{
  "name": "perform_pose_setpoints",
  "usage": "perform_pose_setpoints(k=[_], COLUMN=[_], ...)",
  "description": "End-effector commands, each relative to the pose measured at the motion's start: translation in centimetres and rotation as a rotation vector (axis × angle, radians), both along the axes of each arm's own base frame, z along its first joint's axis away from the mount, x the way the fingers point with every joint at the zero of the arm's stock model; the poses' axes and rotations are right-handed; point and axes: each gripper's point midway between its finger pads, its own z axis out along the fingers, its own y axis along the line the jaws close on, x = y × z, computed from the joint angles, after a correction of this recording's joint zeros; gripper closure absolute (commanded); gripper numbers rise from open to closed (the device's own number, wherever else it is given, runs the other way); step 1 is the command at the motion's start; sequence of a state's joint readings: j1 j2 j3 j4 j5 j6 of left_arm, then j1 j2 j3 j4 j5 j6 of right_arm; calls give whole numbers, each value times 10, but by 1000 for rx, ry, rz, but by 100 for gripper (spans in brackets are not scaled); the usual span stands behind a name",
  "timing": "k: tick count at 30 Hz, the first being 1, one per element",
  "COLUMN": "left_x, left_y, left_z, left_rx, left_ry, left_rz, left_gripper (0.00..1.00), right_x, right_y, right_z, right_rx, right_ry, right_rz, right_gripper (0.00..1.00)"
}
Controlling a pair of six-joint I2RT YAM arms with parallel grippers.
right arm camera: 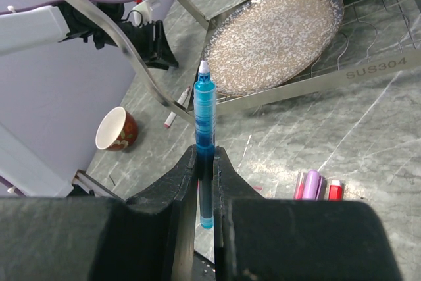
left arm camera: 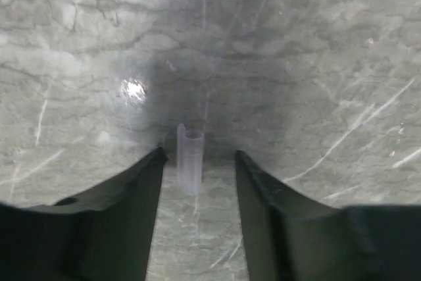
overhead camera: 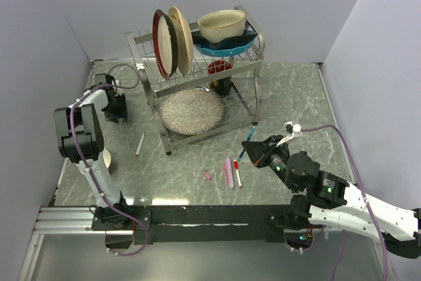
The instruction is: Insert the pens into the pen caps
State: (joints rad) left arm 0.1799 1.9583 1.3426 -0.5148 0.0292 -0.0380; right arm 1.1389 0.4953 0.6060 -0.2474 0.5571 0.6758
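My right gripper (right arm camera: 205,154) is shut on a blue pen (right arm camera: 204,116), which points up and away with its white tip on top; from above the blue pen (overhead camera: 247,144) sticks out of the right gripper (overhead camera: 255,151) near the rack's front leg. My left gripper (left arm camera: 198,156) hangs open just over the marble. A pale see-through pen cap (left arm camera: 190,161) sits between its fingertips, touching neither. A pink pen (overhead camera: 227,172) and a white, red-tipped pen (overhead camera: 236,173) lie side by side at front centre. A small pink cap (overhead camera: 207,176) lies left of them. Another white pen (overhead camera: 139,144) lies further left.
A metal dish rack (overhead camera: 197,57) with plates and bowls stands at the back, a speckled plate (overhead camera: 191,111) on its lower shelf. A red cup (right arm camera: 116,128) sits by the left arm's base. The left gripper (overhead camera: 116,106) is at the back left near the wall.
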Motion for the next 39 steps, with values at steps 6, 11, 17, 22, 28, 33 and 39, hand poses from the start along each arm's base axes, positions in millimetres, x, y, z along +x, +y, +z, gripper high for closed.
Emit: perform_pose_setpoints(k=[6, 11, 17, 22, 28, 33, 39], left_x=[2, 3, 8, 3, -10, -17, -23], left_y=[6, -10, -20, -19, -1, 16, 38], left_z=[38, 45, 52, 28, 10, 4, 2], left_rx=[21, -153, -273, -275, -161, -62, 33], left_ry=[-93, -160, -222, -159, -109, -90, -79], left_rz=[219, 357, 480, 540, 600, 620, 668], left_gripper=[54, 61, 99, 99, 99, 99, 99], right_x=[2, 0, -1, -1, -2, -2, -2], right_y=[3, 4, 7, 5, 4, 3, 3], right_z=[35, 36, 32, 35, 36, 38, 39], right_rx=[41, 71, 80, 82, 88, 95, 92], right_ry=[-35, -30, -12, -17, -17, -20, -17], right_rz=[2, 7, 17, 11, 12, 13, 11], right_gripper=[100, 100, 100, 100, 100, 100, 100])
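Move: The clear pen cap lies lengthwise between the left gripper's open fingers, about 1 cm ahead, 1 cm to the left and 1 cm below. Roughly at table height around that hand, the white pen is some 9 cm back and 9 cm right, and the bowl 17 cm back and 5 cm left. From the right gripper the cap is about 25 cm ahead, 46 cm left and 25 cm down. Lift the left gripper about 3.5 cm off the cap, shutting the empty fingers and swinging the wrist some 35 degrees counter-clockwise as it goes. Then lower the closed tips back beside the cap and sweep them left, slightly back, pushing along its near end. Keep the right gripper shut on the blue pen while raising it slightly. ##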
